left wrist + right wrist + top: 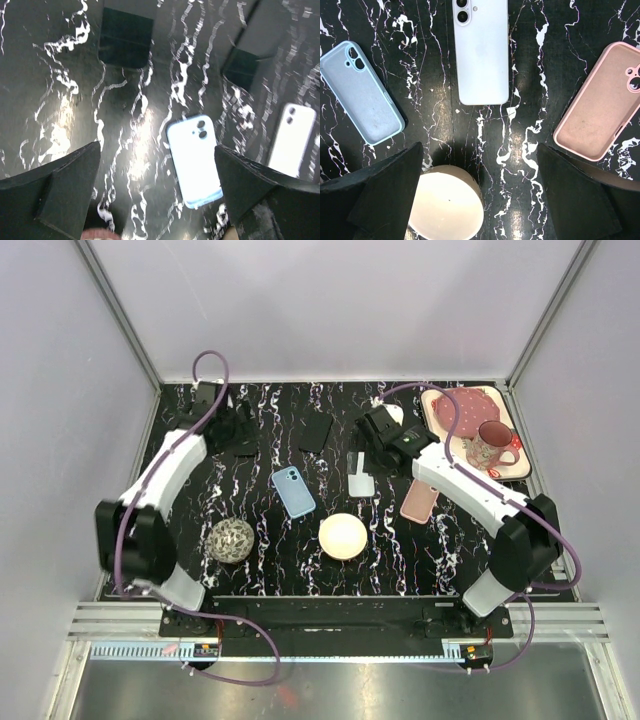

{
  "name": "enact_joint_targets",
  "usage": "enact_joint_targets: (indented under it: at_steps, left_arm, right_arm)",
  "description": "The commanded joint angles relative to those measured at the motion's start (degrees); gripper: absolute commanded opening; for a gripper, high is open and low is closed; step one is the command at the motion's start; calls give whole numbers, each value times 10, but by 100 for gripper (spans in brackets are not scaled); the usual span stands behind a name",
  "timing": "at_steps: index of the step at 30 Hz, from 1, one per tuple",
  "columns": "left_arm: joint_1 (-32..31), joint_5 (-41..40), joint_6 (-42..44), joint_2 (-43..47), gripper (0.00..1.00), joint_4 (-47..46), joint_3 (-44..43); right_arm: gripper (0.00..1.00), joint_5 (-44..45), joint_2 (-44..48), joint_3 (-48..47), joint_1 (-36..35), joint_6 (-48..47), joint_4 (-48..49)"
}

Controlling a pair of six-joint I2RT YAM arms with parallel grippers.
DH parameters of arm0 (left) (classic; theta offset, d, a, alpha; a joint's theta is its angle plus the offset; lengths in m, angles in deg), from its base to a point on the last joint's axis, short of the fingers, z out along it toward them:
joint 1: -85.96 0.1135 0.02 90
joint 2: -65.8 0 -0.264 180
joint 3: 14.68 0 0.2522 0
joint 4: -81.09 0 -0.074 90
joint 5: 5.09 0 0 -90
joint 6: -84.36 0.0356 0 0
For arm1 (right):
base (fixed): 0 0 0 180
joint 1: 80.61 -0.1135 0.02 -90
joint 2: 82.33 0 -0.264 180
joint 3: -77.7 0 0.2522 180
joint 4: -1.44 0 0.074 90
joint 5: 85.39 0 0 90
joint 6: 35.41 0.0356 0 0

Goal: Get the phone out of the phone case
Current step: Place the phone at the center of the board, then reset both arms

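A white phone (481, 50) (360, 476) lies bare on the black marble table (270, 560), camera side up, at mid table. Left of it lies a light blue phone case (362, 97) (293, 491) (195, 162), hollow side up with nothing in it. A pink case (605, 107) (419, 501) lies to the right, also hollow. My right gripper (480, 147) (380, 430) hangs open over the phone, holding nothing. At the back left my left gripper (156, 147) (238, 428) is open and holds nothing; the white phone (292, 140) shows at the right edge of its view.
A cream bowl (343, 536) (447, 202) stands in front of the phone, and a speckled ball (232, 540) is at the front left. A flat black slab (315, 431) (242, 67) lies at the back, with another (125, 37) to its left. At the back right, a tray (520, 472) carries a mug (490, 446).
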Motion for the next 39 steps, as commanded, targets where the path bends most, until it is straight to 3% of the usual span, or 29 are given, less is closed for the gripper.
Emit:
enact_joint_targets:
  at_steps: [1, 7, 12, 39]
  left_arm:
    - [-2, 72, -16, 134, 99, -43, 125]
    - [-1, 120, -18, 288, 99, -47, 257]
    - [-1, 128, -14, 361, 99, -28, 287]
    - [-2, 135, -14, 384, 99, -32, 319]
  right_arm:
    - [100, 6, 25, 8, 0, -5, 19]
    - [100, -17, 34, 35, 0, 3, 46]
    - [100, -28, 38, 44, 0, 6, 54]
    - [100, -44, 58, 82, 0, 22, 85]
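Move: The phone the left hand has just let go of lies about 5 cm ahead of that hand, 3 cm to its left and some 12 cm below. A second black slab is about 5 cm ahead and 17 cm right; the empty blue case is roughly 13 cm back and 11 cm right; the patterned bowl is some 27 cm back and 3 cm left. From the right hand the phone lies about 14 cm ahead and 36 cm left, 13 cm lower. Straight back and quickly, the left hand draws some 15 cm away from the phone towards the patterned bowl, rising about 3 cm first and sinking most of that again, then stops, still in the air. It rolls left side down about 10 degrees with a slight clockwise turn, its empty fingers staying wide open. The right hand, also open and empty, eases about 2 cm down and back. ##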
